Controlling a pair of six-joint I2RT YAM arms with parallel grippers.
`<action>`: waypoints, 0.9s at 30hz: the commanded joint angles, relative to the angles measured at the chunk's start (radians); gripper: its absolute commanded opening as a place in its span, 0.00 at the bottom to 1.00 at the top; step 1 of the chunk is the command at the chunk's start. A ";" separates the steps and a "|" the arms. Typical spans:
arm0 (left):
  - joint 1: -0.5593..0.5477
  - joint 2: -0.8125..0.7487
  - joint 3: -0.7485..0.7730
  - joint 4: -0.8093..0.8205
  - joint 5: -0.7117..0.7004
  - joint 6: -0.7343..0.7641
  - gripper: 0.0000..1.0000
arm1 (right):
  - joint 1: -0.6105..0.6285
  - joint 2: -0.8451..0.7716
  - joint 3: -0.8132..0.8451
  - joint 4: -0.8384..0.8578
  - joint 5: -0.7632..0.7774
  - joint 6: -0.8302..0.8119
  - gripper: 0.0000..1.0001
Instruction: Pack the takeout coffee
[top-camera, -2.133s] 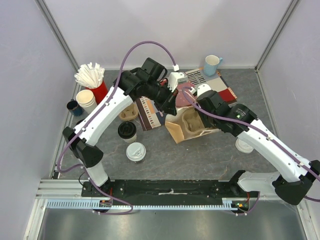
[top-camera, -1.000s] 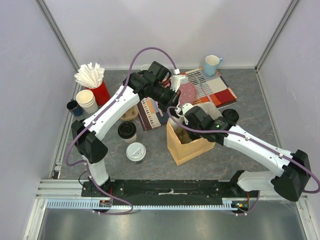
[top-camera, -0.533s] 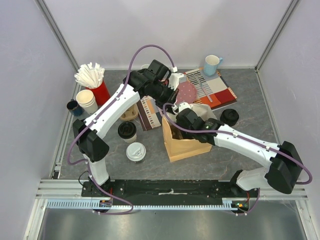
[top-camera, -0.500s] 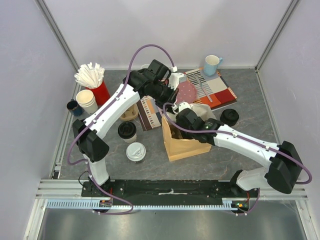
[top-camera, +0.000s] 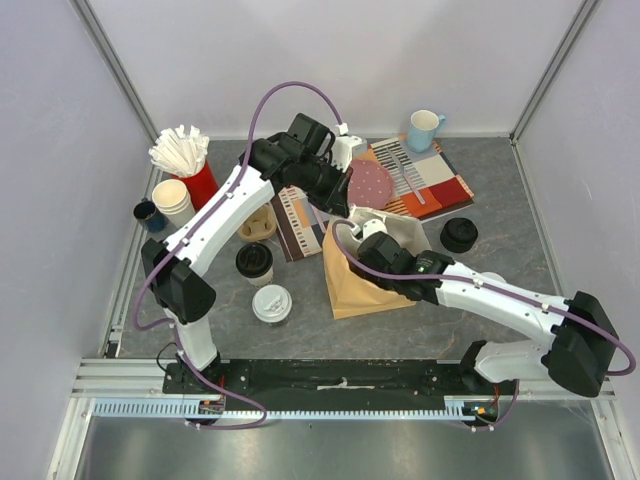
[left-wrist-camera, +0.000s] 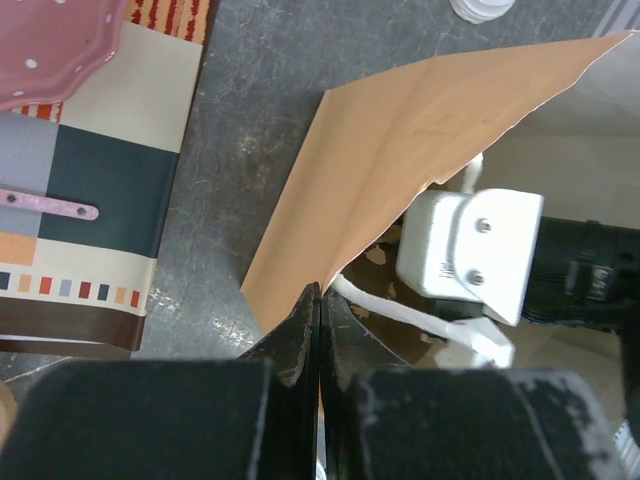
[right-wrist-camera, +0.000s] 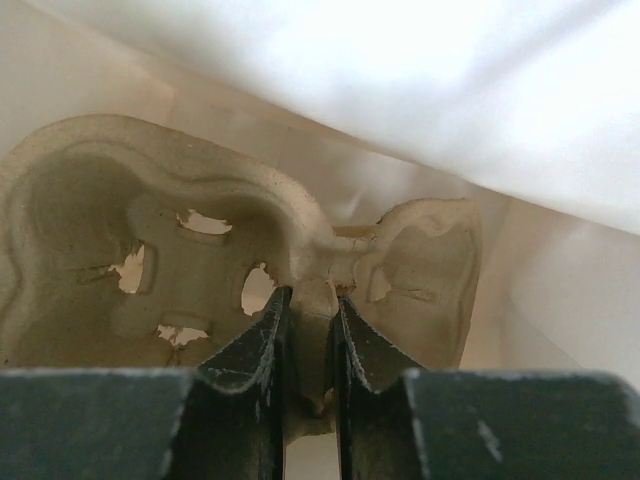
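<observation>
The takeout coffee stands on the table left of the bag: a cream cup with a black lid (top-camera: 254, 261) and a black cup with a white lid (top-camera: 271, 303). A brown paper bag (top-camera: 356, 281) stands upright, its mouth facing up. My left gripper (left-wrist-camera: 320, 296) is shut on the bag's rim (left-wrist-camera: 345, 255), seen from above at the bag's back corner (top-camera: 337, 208). Inside the bag, my right gripper (right-wrist-camera: 310, 305) is shut on the middle ridge of a pulp cup carrier (right-wrist-camera: 150, 215). Its fingertips are hidden from the top view.
A second pulp carrier (top-camera: 258, 225) lies behind the cups. At the left stand a red holder of stirrers (top-camera: 186, 158), stacked paper cups (top-camera: 173, 200) and a small dark cup (top-camera: 148, 215). Behind the bag are a pink plate (top-camera: 370, 183), placemat (top-camera: 440, 185) and blue mug (top-camera: 423, 128); a black lid (top-camera: 459, 234) is to its right.
The bag stands upright, its brown side facing the front. My right gripper has pushed deeper into it with the carrier. The left gripper stays shut on the rim.
</observation>
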 joint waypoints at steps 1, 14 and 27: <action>0.020 -0.073 -0.005 0.105 0.065 0.054 0.02 | 0.014 0.065 -0.005 -0.034 -0.055 -0.001 0.00; 0.022 -0.139 -0.112 0.116 0.138 0.077 0.02 | -0.016 0.209 0.021 -0.053 -0.039 0.077 0.00; 0.022 -0.151 -0.129 0.102 0.129 0.125 0.02 | -0.037 0.195 0.022 -0.071 -0.071 0.160 0.67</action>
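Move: My right hand is inside the paper bag, already pinching the middle ridge of the cardboard cup holder; the bag's floor is about 7 cm below. The rim corner held by my left hand is roughly 9 cm ahead, 8 cm left and 14 cm up; the loose black lid is some 12 cm ahead and 17 cm right, down on the table. From my left hand, the bag's floor is about 9 cm back, 8 cm right and 21 cm down. I sink my right hand about 3 cm deeper into the bag, easing some 1.5 cm left and 1 cm forward, to set the cup holder on the floor of the bag; only at the very end do its fingers spread and let go of the ridge. My left hand keeps its pinch on the rim, drawing it back about 1 cm and slightly left. ##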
